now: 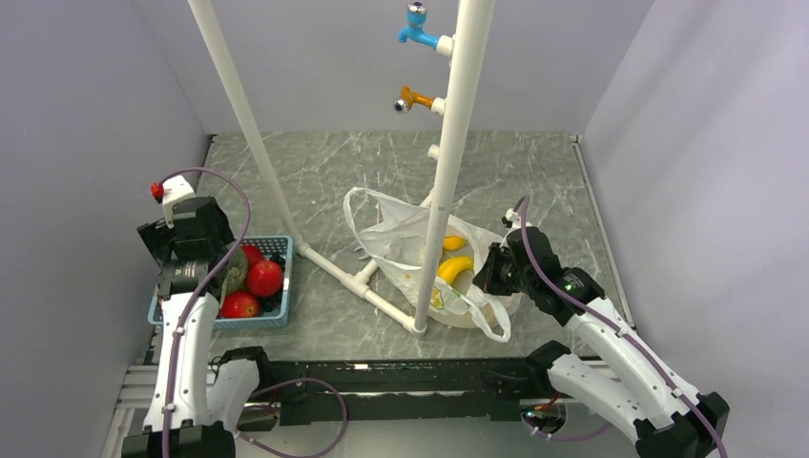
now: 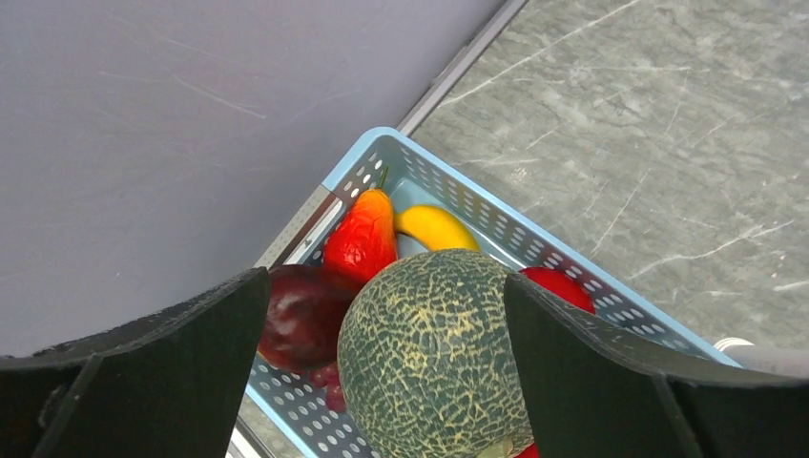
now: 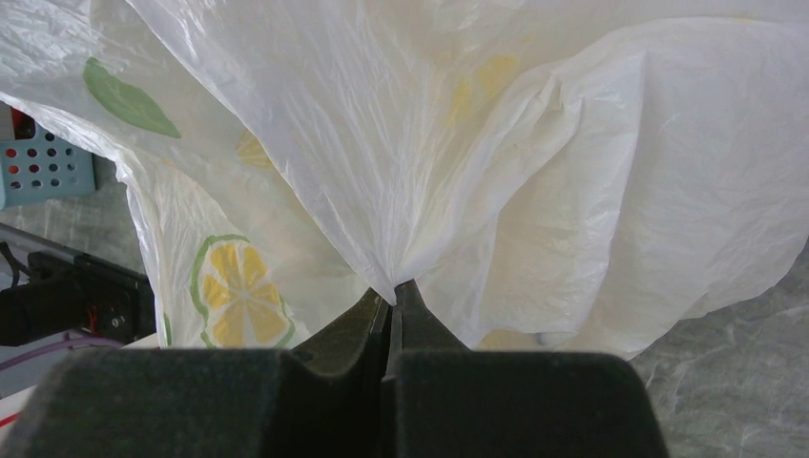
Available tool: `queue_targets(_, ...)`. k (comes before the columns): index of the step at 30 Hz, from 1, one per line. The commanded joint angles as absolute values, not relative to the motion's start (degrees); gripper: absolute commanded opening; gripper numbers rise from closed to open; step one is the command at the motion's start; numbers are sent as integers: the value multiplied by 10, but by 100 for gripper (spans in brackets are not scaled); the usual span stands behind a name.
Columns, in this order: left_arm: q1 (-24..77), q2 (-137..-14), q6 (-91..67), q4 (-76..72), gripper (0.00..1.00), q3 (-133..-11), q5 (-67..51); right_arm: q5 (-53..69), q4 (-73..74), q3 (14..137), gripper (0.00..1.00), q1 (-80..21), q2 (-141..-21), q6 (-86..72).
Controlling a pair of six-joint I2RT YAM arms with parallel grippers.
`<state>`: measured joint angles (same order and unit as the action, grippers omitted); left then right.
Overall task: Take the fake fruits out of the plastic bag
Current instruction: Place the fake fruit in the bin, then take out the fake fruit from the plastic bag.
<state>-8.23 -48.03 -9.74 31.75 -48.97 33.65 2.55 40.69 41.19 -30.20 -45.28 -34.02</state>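
My left gripper (image 2: 386, 367) is open above the light-blue basket (image 2: 572, 258). A green netted melon (image 2: 434, 353) lies in the basket below its wide-spread fingers (image 2: 162, 372). Under and around the melon lie a red pear (image 2: 361, 239), a yellow fruit (image 2: 434, 227), a dark plum (image 2: 300, 315) and a red apple (image 2: 558, 284). The white plastic bag (image 1: 401, 239) lies mid-table with yellow bananas (image 1: 455, 268) showing in its mouth. My right gripper (image 3: 393, 291) is shut on a pinched fold of the bag (image 3: 429, 143).
A white pipe frame (image 1: 448, 162) stands over the bag, one upright passing right by its mouth; a blue tap (image 1: 418, 29) and an orange tap (image 1: 412, 98) stick out high on it. The basket (image 1: 277, 320) sits by the left wall. Grey walls close three sides.
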Motion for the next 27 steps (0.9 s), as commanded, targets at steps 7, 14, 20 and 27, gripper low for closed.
queue_targets(7, -85, -389, -106, 278, 99, -473, 340, 17, 394, 426, 0, -302, -434, -323)
queue_targets(14, -85, -297, -148, 278, 98, -437, 245, 24, 383, 421, 0, -302, -421, -324)
queue_targets(20, -85, -239, -216, 383, 99, -461, 149, 17, 387, 417, 0, -302, -409, -322)
queue_targets(27, -85, -186, -297, 463, 99, -445, -31, 21, 370, 403, 0, -302, -403, -321)
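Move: The left hand has just opened over the bin, with the melon some 10 cm below it and about 3 cm to its right. The banana in the open plastic bag lies about 54 cm to its right, level with it in reach and some 18 cm lower, with an orange fruit 6 cm beyond the banana. From the right hand, which still pinches the bag's edge, the banana is about 4 cm left, 3 cm ahead and 10 cm below. The open left hand rises about 4 cm, drawing back, then swings 8 cm right from the melon towards the bag. ##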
